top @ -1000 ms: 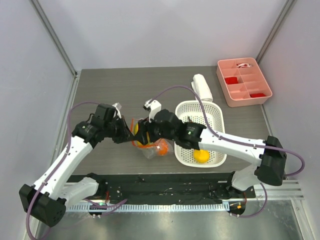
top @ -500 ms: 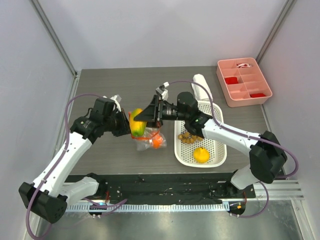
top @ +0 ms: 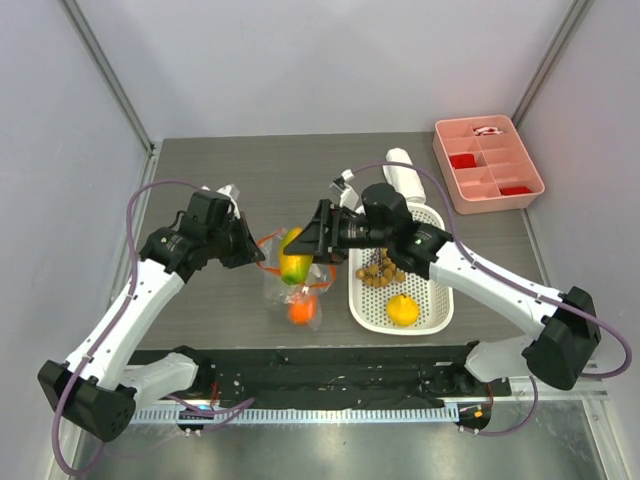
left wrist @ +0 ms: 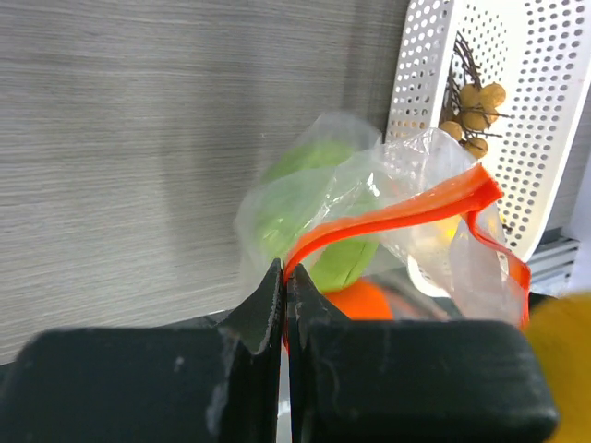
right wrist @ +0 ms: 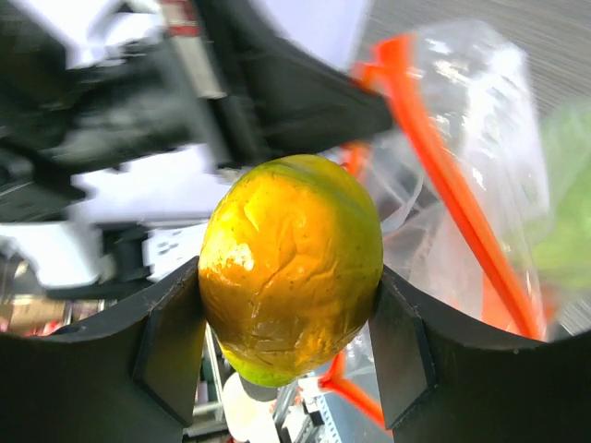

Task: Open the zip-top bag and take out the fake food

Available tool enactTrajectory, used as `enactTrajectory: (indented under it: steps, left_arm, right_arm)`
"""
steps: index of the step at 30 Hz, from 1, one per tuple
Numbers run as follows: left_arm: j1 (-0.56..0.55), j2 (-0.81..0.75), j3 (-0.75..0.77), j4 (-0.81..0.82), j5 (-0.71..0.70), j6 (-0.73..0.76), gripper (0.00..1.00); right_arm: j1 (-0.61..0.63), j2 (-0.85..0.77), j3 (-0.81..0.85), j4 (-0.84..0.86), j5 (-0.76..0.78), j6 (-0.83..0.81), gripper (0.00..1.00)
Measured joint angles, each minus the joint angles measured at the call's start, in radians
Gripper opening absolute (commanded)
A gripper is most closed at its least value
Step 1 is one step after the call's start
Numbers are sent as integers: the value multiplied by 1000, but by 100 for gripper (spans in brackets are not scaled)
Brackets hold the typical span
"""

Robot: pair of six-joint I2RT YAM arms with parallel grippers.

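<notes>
My left gripper (top: 254,251) (left wrist: 284,275) is shut on the orange-red zip strip (left wrist: 397,216) of the zip-top bag (top: 283,292), which hangs crumpled over the table. Inside the bag I see a green fruit (left wrist: 309,214) and an orange (top: 303,312). My right gripper (top: 303,256) (right wrist: 290,309) is shut on a yellow-green mango (top: 294,266) (right wrist: 291,277), held just at the bag's mouth, beside the left fingers. The clear bag (right wrist: 480,129) shows behind the mango in the right wrist view.
A white perforated basket (top: 430,235) stands right of the bag, with brown grapes (top: 378,270) and a yellow lemon (top: 402,310) in it. A white object (top: 403,170) lies behind the basket. A pink compartment tray (top: 487,165) sits at the back right.
My right gripper has risen a little with the mango, still at the bag's mouth. The bag has swung and its orange now hangs lower. The left gripper keeps its hold.
</notes>
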Motion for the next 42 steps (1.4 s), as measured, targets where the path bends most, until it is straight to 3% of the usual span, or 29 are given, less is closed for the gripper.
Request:
enactTrajectory:
  steps: [1, 6, 9, 12, 19, 21, 23, 26, 28, 29, 31, 36, 42]
  left_arm:
    - [0, 3, 5, -5, -7, 6, 0]
    - [0, 6, 13, 14, 34, 19, 0]
    - [-4, 9, -21, 98, 120, 3, 0]
    - [-26, 37, -58, 158, 167, -26, 0]
    - [-65, 130, -71, 220, 198, -71, 0]
    - [-93, 156, -71, 256, 200, -92, 0]
    - [-118, 174, -72, 287, 202, -109, 0]
    - [-140, 185, -72, 311, 204, -125, 0]
    - [-140, 188, -72, 314, 201, -127, 0]
    - [-139, 188, -72, 314, 199, -128, 0]
    - [-139, 188, -72, 315, 198, -129, 0]
    - [-138, 188, -72, 311, 188, -123, 0]
    - [-138, 182, -31, 214, 103, -76, 0]
  right_arm:
    - [-1, -7, -8, -26, 24, -1, 43]
    - [-26, -77, -80, -195, 164, -31, 36]
    - [-42, -109, -121, -227, 216, -42, 39]
    - [-55, -146, -194, -225, 227, -39, 46]
    - [-145, -225, -316, -196, 179, -36, 49]
    - [-175, -269, -360, -190, 163, -31, 59]
    - [-195, -299, -393, -189, 150, -29, 62]
    - [-238, -358, -454, -190, 118, -19, 77]
    - [-282, -415, -491, -198, 104, -2, 79]
    - [-306, -443, -508, -202, 93, 6, 89]
    - [-364, -497, -534, -213, 65, 32, 93]
    - [-463, -533, -489, -420, 87, 19, 94]
    - [-470, -371, -251, -761, 294, -170, 94]
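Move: The right hand holds the mango just over the bag's mouth. The white basket's middle lies about 22 cm to its right, 6 cm ahead and 24 cm below; in it the yellow fruit sits 23 cm right and 3 cm back, the brown cluster 18 cm right and 6 cm ahead. From the left hand, shut on the bag's rim, the basket is about 31 cm right and 7 cm ahead, and the orange in the bag 8 cm right and 3 cm back. The right hand carries the mango away from the bag, first down and right together, then mostly right over the basket's near-left part, where the fingers open wide and let go, and it travels on right to about 21 cm in all and 14 cm lower, its fingers tipping down and swinging some 35 degrees clockwise. Meanwhile the left hand, still pinching the bag's rim, swings about 9 cm right towards the basket and sinks a few centimetres, easing back slightly at the end. ##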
